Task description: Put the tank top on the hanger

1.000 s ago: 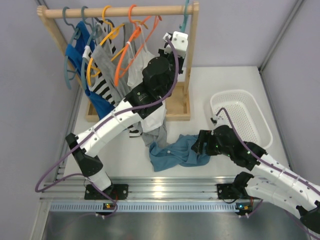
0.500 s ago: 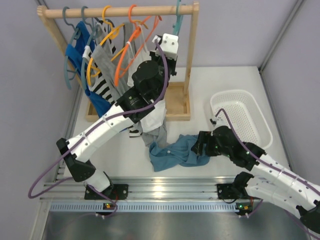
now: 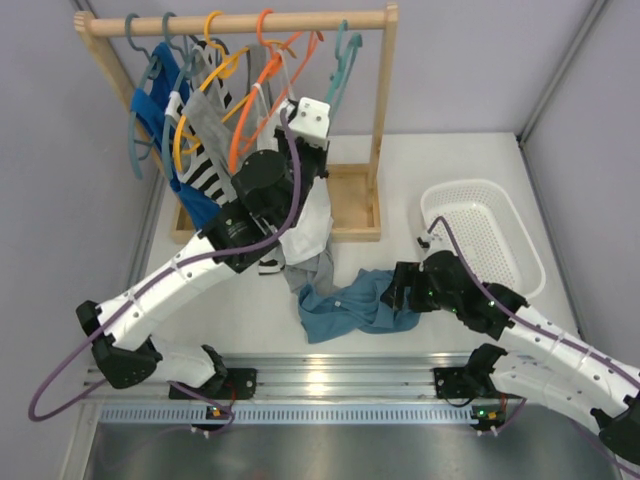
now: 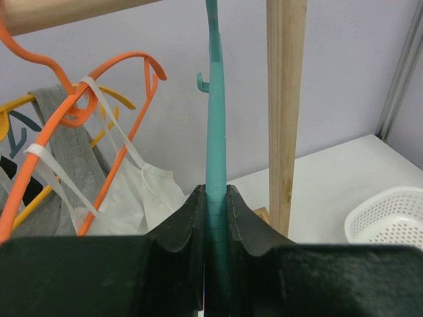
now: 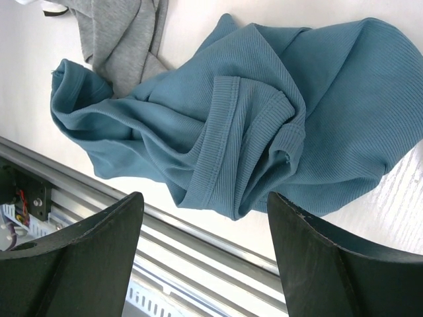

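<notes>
The tank top (image 3: 350,308) lies crumpled on the table in front of the rack, and its ribbed teal-blue folds fill the right wrist view (image 5: 264,119). My right gripper (image 3: 395,290) hovers at its right edge, jaws wide open and empty (image 5: 205,196). My left gripper (image 3: 325,98) is shut on the hanger (image 3: 340,62), a thin light teal one held up beside the rack's right post. In the left wrist view the hanger (image 4: 215,132) runs straight up from between my closed fingers (image 4: 188,218). Its hook top is out of that view.
The wooden rack (image 3: 385,100) holds orange hangers (image 3: 255,95), grey-blue hangers (image 3: 135,60), a royal-blue top (image 3: 160,100), striped and grey garments and a white top (image 4: 142,198). A grey garment (image 3: 315,270) lies by the tank top. A white basket (image 3: 480,235) stands at the right.
My left arm has swung left and down with the hanger in its grip, carrying it away from the rod's right end. The right arm and tank top have not moved.
</notes>
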`<action>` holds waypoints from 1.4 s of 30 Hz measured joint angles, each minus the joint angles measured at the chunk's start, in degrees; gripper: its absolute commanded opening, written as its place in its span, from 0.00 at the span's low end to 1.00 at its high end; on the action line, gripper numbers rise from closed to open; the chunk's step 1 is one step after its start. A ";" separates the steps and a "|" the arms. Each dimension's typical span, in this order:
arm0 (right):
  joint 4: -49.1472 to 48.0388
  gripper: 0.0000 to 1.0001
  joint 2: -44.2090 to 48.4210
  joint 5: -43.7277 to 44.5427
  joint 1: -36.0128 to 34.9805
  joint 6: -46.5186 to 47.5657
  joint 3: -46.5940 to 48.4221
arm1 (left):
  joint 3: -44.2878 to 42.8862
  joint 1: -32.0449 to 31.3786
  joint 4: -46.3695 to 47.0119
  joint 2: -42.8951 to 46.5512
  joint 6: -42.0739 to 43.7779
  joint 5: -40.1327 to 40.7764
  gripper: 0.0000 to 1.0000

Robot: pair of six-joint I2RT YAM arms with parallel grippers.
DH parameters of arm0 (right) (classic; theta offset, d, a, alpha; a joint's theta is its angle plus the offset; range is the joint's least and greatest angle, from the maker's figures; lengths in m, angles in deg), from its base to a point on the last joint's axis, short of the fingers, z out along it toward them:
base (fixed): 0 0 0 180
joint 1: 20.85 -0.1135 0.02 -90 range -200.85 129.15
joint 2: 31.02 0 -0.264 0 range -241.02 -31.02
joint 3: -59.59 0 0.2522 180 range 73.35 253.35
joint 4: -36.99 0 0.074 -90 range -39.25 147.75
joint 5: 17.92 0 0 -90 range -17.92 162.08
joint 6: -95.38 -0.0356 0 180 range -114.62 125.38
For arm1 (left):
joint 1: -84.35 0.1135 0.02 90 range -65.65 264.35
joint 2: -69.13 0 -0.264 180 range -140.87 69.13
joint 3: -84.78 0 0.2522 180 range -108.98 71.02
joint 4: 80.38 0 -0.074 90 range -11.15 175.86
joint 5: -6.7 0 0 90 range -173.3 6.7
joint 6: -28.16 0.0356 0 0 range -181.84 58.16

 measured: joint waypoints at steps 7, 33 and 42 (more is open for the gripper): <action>-0.02 0.74 -0.46 0.28 0.00 0.00 0.00 | 5.62 -2.47 -5.49 8.70 -0.22 -3.69 0.00; 0.92 0.41 -7.93 9.73 -9.53 -4.11 -1.57 | 12.33 -3.17 -55.36 28.06 -27.71 -28.94 0.00; 4.42 0.40 -13.66 18.03 -15.56 -8.37 3.76 | 12.35 -3.17 -63.39 32.59 -34.40 -32.83 0.00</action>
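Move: The left hand holds the hanger high up. The tank top it is meant for lies about 47 cm below, some 13 cm back and 6 cm to the right. The rack post stands roughly 9 cm ahead and 10 cm right of this hand, with the white top some 8 cm to its left and 6 cm ahead. From the right hand, the tank top lies about 9 cm left, 4 cm ahead and 10 cm below. Still pinching the teal hanger, the left hand draws it back from the rack, some 22 cm and a little left, soon sinking about 16 cm as well, while the wrist tips down nearly 50 degrees and swings clockwise towards the tank top. The right hand lowers about 4 cm over the tank top's right end, rolling slightly as its fingers close to about half their gap. ##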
